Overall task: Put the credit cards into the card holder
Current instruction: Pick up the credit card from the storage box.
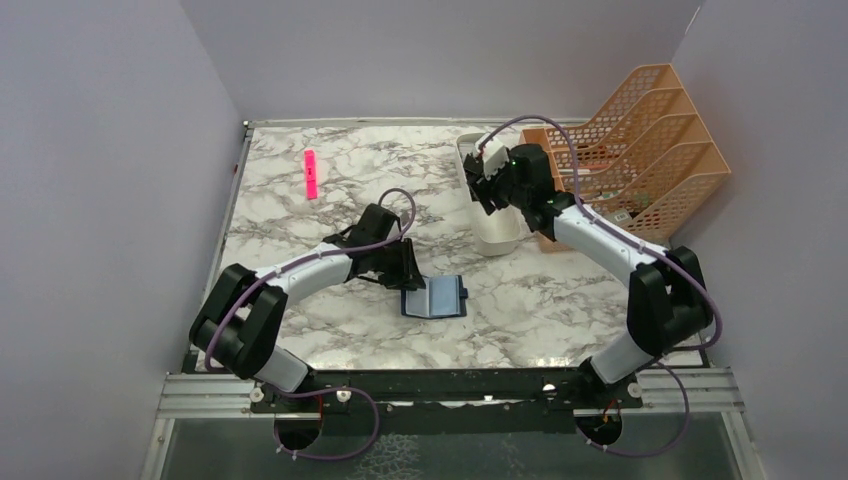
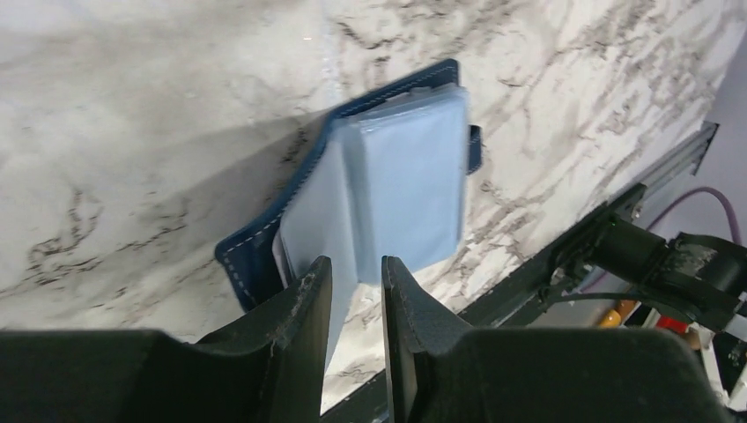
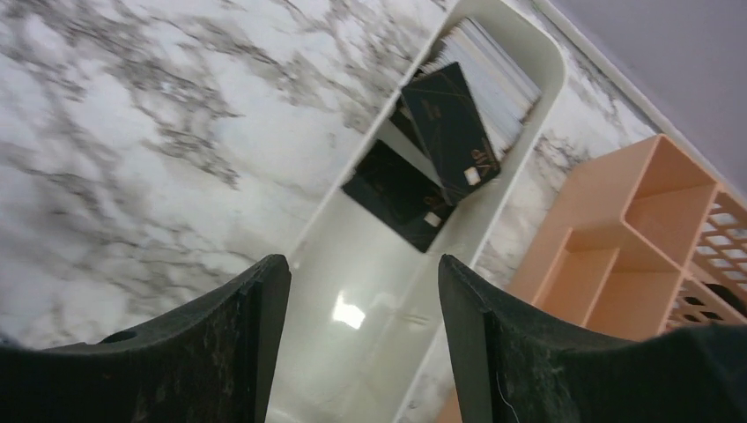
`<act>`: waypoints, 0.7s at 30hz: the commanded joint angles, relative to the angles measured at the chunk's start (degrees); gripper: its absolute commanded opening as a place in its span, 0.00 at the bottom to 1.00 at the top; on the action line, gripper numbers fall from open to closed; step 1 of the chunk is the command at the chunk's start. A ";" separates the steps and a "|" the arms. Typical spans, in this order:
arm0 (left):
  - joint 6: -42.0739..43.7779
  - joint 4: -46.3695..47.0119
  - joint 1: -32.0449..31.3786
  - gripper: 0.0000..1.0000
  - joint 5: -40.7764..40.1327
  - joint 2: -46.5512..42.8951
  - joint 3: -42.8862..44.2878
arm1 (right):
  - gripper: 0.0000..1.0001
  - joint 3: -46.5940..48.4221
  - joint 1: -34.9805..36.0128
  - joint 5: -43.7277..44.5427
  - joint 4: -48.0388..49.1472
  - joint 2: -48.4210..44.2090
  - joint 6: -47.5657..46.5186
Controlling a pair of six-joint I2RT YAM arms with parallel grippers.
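The card holder (image 1: 434,298) lies open on the marble table, navy outside with pale blue sleeves (image 2: 414,176) inside. My left gripper (image 1: 408,280) sits at its left edge. In the left wrist view the left gripper (image 2: 355,278) has its jaws a narrow gap apart, with a pale sleeve leaf reaching between them against the left finger (image 2: 308,300); bare table still shows through the gap. Two black credit cards (image 3: 449,119) (image 3: 396,194) lie in the long white tray (image 3: 388,317). My right gripper (image 3: 361,282) hangs open above that tray (image 1: 497,235), holding nothing.
An orange mesh file rack (image 1: 630,150) stands right of the tray, close to my right arm. A pink marker (image 1: 311,174) lies at the back left. Purple walls close in the table on three sides.
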 commanded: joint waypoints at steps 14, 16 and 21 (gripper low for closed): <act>1.31 2.95 2.03 0.30 -0.34 0.33 -4.07 | 0.69 -1.24 -4.00 -1.63 29.18 19.70 -37.32; 1.53 2.85 2.31 0.30 -0.08 -0.04 -4.26 | 0.69 -1.84 -4.00 -1.21 31.82 20.89 -38.24; 2.00 2.54 3.53 0.30 0.72 -1.02 -4.62 | 0.69 -0.43 -4.00 -0.68 32.96 23.96 -39.22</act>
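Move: The right hand, open and empty, is above the storage box. The upper black credit card lies about 12 cm straight ahead and roughly 12 cm below; the lower black card is about 6 cm nearer than it and 2 cm lower, the white card stack some 5 cm beyond it and 1 cm left. The left hand is over the raised left flap of the open card holder, whose middle lies about 4 cm right, 2 cm back and 6 cm below. The right hand swoops forward and down towards the upper black card, about 9 cm out and 8 cm lower, slowing towards the end, while it rolls some 35 degrees so that its left side dips and its fingers stay wide open, close to the card without visible contact. Meanwhile the left hand sinks about 2 cm and shifts 2 cm left with its fingers unchanged, pressing the card holder's left flap down and outward, then stays there. ##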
